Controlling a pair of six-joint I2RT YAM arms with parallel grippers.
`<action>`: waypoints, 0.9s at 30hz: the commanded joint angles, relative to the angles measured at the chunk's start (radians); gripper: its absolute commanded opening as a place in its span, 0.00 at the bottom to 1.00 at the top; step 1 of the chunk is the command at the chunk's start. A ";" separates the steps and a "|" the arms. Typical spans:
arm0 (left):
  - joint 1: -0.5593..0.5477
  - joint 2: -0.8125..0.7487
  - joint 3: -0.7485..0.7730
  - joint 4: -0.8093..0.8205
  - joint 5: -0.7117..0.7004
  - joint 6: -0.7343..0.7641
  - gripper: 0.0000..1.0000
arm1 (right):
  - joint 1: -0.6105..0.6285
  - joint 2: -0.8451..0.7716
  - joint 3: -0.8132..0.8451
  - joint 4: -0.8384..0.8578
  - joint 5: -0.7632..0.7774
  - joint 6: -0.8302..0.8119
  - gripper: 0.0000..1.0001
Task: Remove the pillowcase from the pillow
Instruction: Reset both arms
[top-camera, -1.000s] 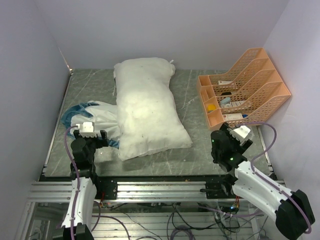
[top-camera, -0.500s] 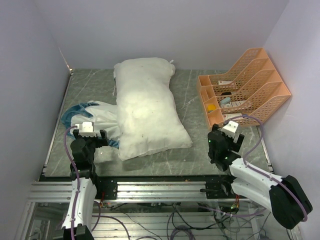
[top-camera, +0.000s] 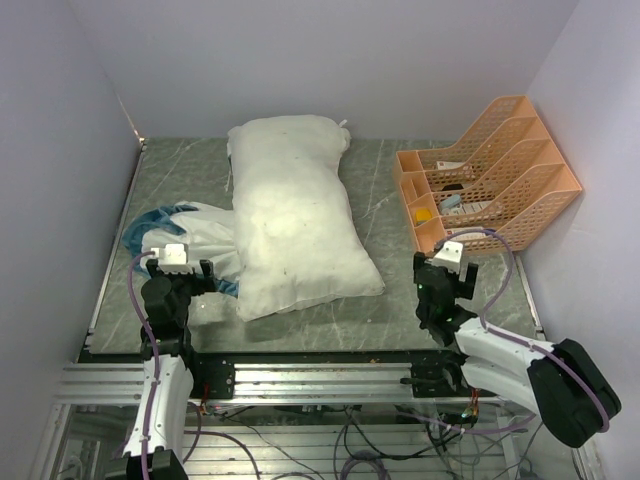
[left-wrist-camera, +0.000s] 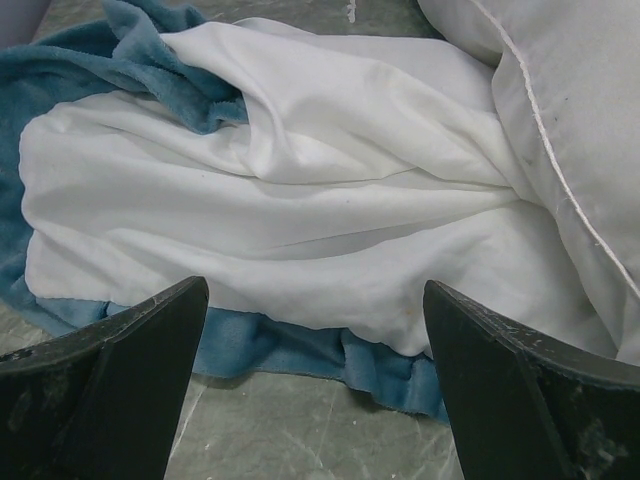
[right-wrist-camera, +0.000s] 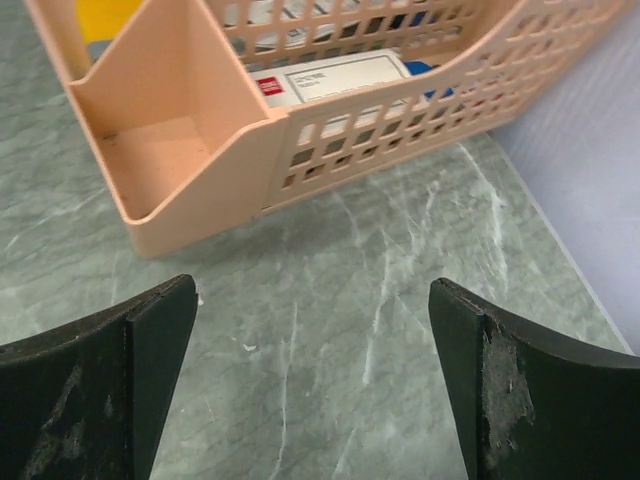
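Observation:
The plump off-white pillow (top-camera: 290, 215) lies bare on the grey marbled table, running from the back middle toward the front. The pillowcase (top-camera: 195, 235) lies crumpled beside its front left, white inner side up, with teal trim showing round the edges. My left gripper (top-camera: 182, 268) stands open just in front of the heap, with nothing between its fingers. In the left wrist view the pillowcase (left-wrist-camera: 270, 200) fills the middle, its teal edge (left-wrist-camera: 300, 350) on the table, and the pillow (left-wrist-camera: 570, 110) lies at the right. My right gripper (top-camera: 440, 270) is open over bare table at the front right.
An orange desk organizer (top-camera: 490, 175) with small boxes in its slots stands at the back right, and its front corner (right-wrist-camera: 180, 150) is close ahead of my right gripper (right-wrist-camera: 312, 285). White walls close in the table on three sides.
My right arm has drawn its gripper leftward and down, still open. The left arm, pillow and pillowcase have not moved.

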 joint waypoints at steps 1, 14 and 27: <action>-0.005 -0.004 0.010 0.047 -0.002 0.001 1.00 | -0.005 -0.041 -0.031 0.078 -0.149 -0.108 1.00; -0.004 -0.005 0.011 0.047 -0.002 0.002 1.00 | -0.006 -0.535 -0.193 0.001 -0.278 -0.167 1.00; -0.005 -0.004 0.011 0.047 -0.003 0.001 1.00 | -0.004 -0.570 -0.185 -0.071 -0.340 -0.159 1.00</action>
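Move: The bare pillow's middle is roughly 36 cm to the right hand's left, 12 cm farther out and about 3 cm lower. The orange rack stands with its middle some 22 cm ahead of that hand and 10 cm to its right, about level in height; the yellow block inside lies some 12 cm ahead and 6 cm left. From the idle left hand, the pillow's middle is about 29 cm right, 13 cm ahead and 4 cm down. The pillow and rack stay untouched while the empty right hand settles into its rest pose in front of the rack: it first slides left towards the pillow, then rises about 5.5 cm off the table with a little more left. The wrist turns some 20 degrees counter-clockwise, bringing the fingers nearer straight ahead, and tips them up; they stay wide open. ##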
